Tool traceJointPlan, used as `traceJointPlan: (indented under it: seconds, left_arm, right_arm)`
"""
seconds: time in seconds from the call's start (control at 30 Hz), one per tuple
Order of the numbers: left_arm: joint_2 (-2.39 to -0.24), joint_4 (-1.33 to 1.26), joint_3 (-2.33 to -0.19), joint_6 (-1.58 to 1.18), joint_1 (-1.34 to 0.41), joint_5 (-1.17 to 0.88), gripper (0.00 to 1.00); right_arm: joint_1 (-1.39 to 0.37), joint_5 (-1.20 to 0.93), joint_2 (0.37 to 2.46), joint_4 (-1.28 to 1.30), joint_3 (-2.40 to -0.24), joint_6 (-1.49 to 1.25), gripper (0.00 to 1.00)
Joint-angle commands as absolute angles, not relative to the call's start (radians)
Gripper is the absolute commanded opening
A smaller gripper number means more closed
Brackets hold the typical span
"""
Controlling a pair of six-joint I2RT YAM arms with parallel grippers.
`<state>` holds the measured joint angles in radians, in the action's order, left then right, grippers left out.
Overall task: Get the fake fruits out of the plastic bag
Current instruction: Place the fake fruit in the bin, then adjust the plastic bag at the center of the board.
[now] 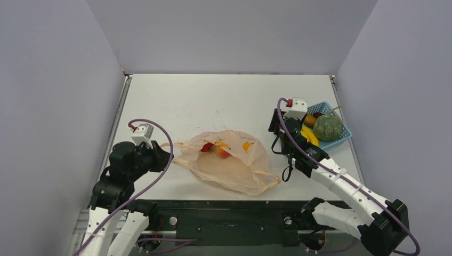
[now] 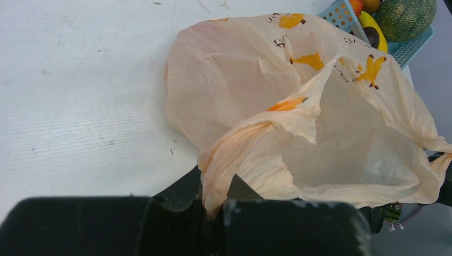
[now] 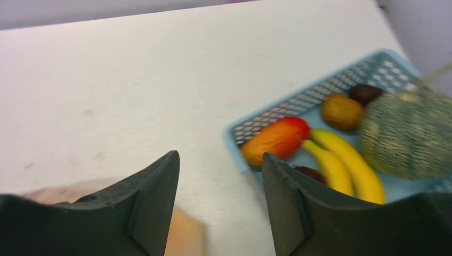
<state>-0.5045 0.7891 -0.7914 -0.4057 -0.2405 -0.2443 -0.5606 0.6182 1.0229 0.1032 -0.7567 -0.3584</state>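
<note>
The plastic bag [image 1: 234, 162] lies crumpled at the table's middle front, peach-orange with banana prints. Through its film show a red fake fruit [image 1: 207, 146] and a peach-red one [image 1: 224, 153]. My left gripper [image 1: 169, 154] is shut on the bag's twisted handle [image 2: 234, 154] at the bag's left end. The wide bag mouth [image 2: 346, 144] faces the left wrist camera, and no fruit shows inside from there. My right gripper [image 3: 219, 156] hovers open and holds nothing, just left of the basket [image 3: 277, 114]. A blurred peach patch [image 3: 184, 234] sits low between its fingers.
The light blue basket [image 1: 344, 130] at the right holds a green melon [image 1: 327, 127], bananas [image 3: 346, 162], a red-yellow mango [image 3: 274, 138], a brownish fruit [image 3: 341, 111] and dark maroon ones [image 3: 365, 93]. Grey walls enclose the table on three sides.
</note>
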Motion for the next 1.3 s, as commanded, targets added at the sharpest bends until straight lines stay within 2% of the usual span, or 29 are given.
traceJointPlan:
  seconds: [0.0,0.23,0.4,0.53,0.7,0.97,1.1,1.27]
  left_arm:
    - [-0.511,0.748,-0.800,-0.388,-0.243,-0.259,0.00]
    - [-0.516,0.748,-0.801,-0.391,-0.243,-0.256,0.00]
    - [-0.525,0.749,-0.800,-0.391,-0.242,-0.256,0.00]
    - [-0.524,0.750,-0.801,-0.392,-0.243,-0.252,0.00]
    - [-0.537,0.750,-0.800,-0.390,-0.242,-0.256,0.00]
    - [-0.552,0.752,-0.801,-0.393,-0.245,-0.249,0.00]
    - [-0.547,0.753,-0.802,-0.395,-0.249,-0.243,0.00]
    - [-0.549,0.753,-0.801,-0.396,-0.258,-0.240,0.00]
  right_arm:
    - [-0.739,0.434,0.980,0.025,-0.832,-0.236,0.54]
    - [-1.021,0.187,1.027,-0.035,-0.899,-0.149,0.54]
    - [-1.224,0.207,1.144,-0.101,-0.897,-0.164,0.47]
    - [-1.313,0.241,1.219,-0.248,-0.811,-0.247,0.39]
    - [-1.423,0.319,1.406,-0.358,-0.783,-0.283,0.35]
    - [-1.415,0.518,1.711,-0.493,-0.836,-0.320,0.34]
    - [-1.320,0.472,1.794,-0.549,-0.859,-0.367,0.32]
    - [-1.239,0.401,1.792,-0.540,-0.874,-0.363,0.32]
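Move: Inside the bag, the red tomato lies some 29 cm to the empty right hand's left, about 7 cm back and 17 cm below it. The peach beside it is roughly 23 cm left and 9 cm back, just as low. The blue bin being left is about 14 cm to that hand's right, 3 cm ahead and 16 cm below. From the left hand, which still holds the bag, the tomato is around 11 cm ahead, 11 cm right and 17 cm below. Swinging away from the bin, the right hand goes about 33 cm left and 22 cm back, rising some 6 cm first and then diving steeply into the bag's open mouth, before running about 8 cm forward towards the tomato. It yaws nearly 70 degrees counter-clockwise, then eases partly back; its fingers narrow but stay open. The left hand keeps its pinch on the bag. ##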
